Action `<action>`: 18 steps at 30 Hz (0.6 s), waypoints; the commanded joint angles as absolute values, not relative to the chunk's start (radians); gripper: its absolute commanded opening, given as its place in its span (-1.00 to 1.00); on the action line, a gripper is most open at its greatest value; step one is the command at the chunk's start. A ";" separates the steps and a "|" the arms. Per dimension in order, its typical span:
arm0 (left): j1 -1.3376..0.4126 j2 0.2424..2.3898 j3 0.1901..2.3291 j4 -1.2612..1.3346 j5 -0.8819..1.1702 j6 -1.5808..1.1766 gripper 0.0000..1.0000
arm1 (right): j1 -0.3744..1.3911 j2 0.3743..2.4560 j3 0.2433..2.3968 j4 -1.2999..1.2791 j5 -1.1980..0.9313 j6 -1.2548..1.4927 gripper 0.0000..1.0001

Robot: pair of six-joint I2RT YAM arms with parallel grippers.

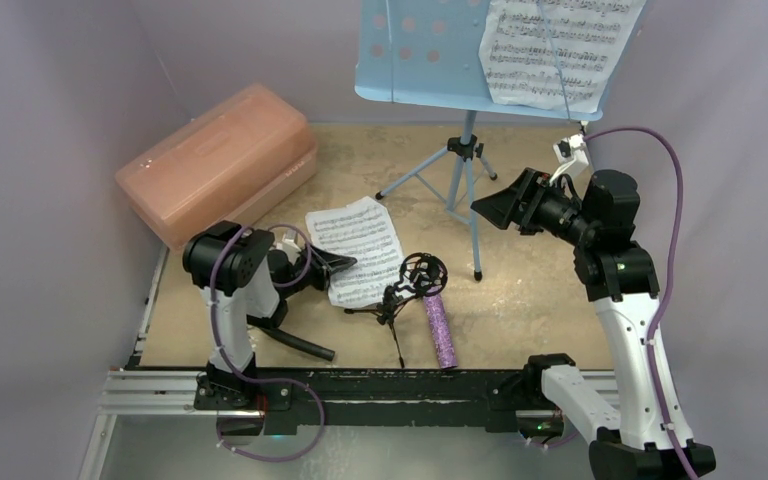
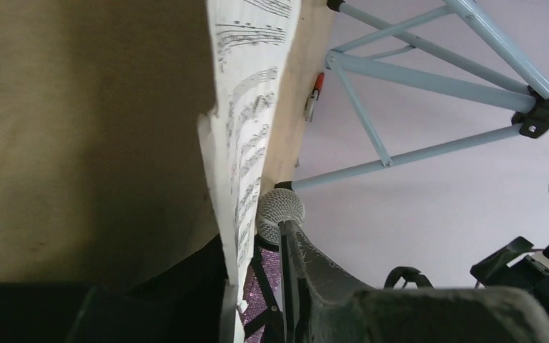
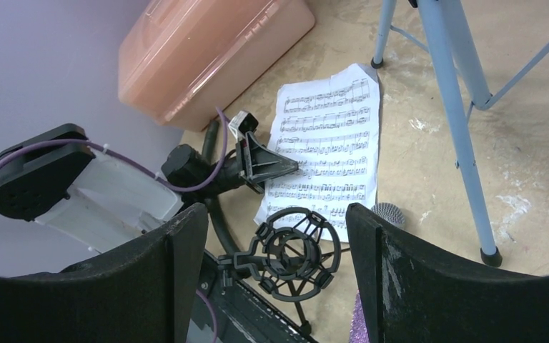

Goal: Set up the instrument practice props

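One white sheet-music page [image 1: 360, 245] lies on the table, and another [image 1: 555, 50] rests on the light blue music stand [image 1: 430, 50] at the back. My left gripper [image 1: 345, 263] sits low at the lying page's left edge. In the left wrist view its jaws [image 2: 252, 236] are narrowed around that page edge [image 2: 246, 143], with a gap still showing beside the paper. The black mic stand [image 1: 418, 278] with its ring mount stands right of the page. The glittery purple microphone [image 1: 440, 330] lies beside it. My right gripper [image 1: 488, 208] hovers open above the mic stand [image 3: 293, 246], holding nothing.
The pink translucent box [image 1: 220, 160] sits at the back left against the wall. A black hose [image 1: 300, 345] lies by the left arm's base. The music stand's tripod legs [image 1: 465, 165] spread between both arms. A black rail [image 1: 360, 385] runs along the near edge.
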State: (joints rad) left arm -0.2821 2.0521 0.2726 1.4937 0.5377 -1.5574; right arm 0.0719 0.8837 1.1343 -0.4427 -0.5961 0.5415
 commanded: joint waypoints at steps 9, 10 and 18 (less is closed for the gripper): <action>-0.293 1.471 0.454 0.606 0.437 -1.019 -0.98 | 0.075 0.889 1.186 -0.420 -0.601 0.514 0.48; -0.294 1.432 0.483 0.518 0.418 -0.975 -1.00 | 0.076 0.889 1.188 -0.421 -0.603 0.513 0.48; -0.293 1.219 0.728 0.101 0.340 -0.745 -1.00 | 0.075 0.886 1.199 -0.413 -0.610 0.504 0.49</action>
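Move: The left hand is already low over the loose music sheet, its fingers straddling the sheet's left part; the sheet's middle lies about 2 cm ahead, 3 cm to the right and 2 cm below. From this hand, the stand's nearest foot is roughly 14 cm ahead and 7 cm right, and the black shock mount some 5 cm back and 12 cm right. From the right hand the sheet lies about 4 cm ahead, 24 cm left and 34 cm below. The left hand finishes closing its nearly shut fingers and pinches the paper already between them while rising, at first straight up off the table. It then goes on up and a little forward, some 12 cm up and 4 cm forward in all, rolling about 35 degrees about its pointing direction so that its left side comes up with the sheet. ##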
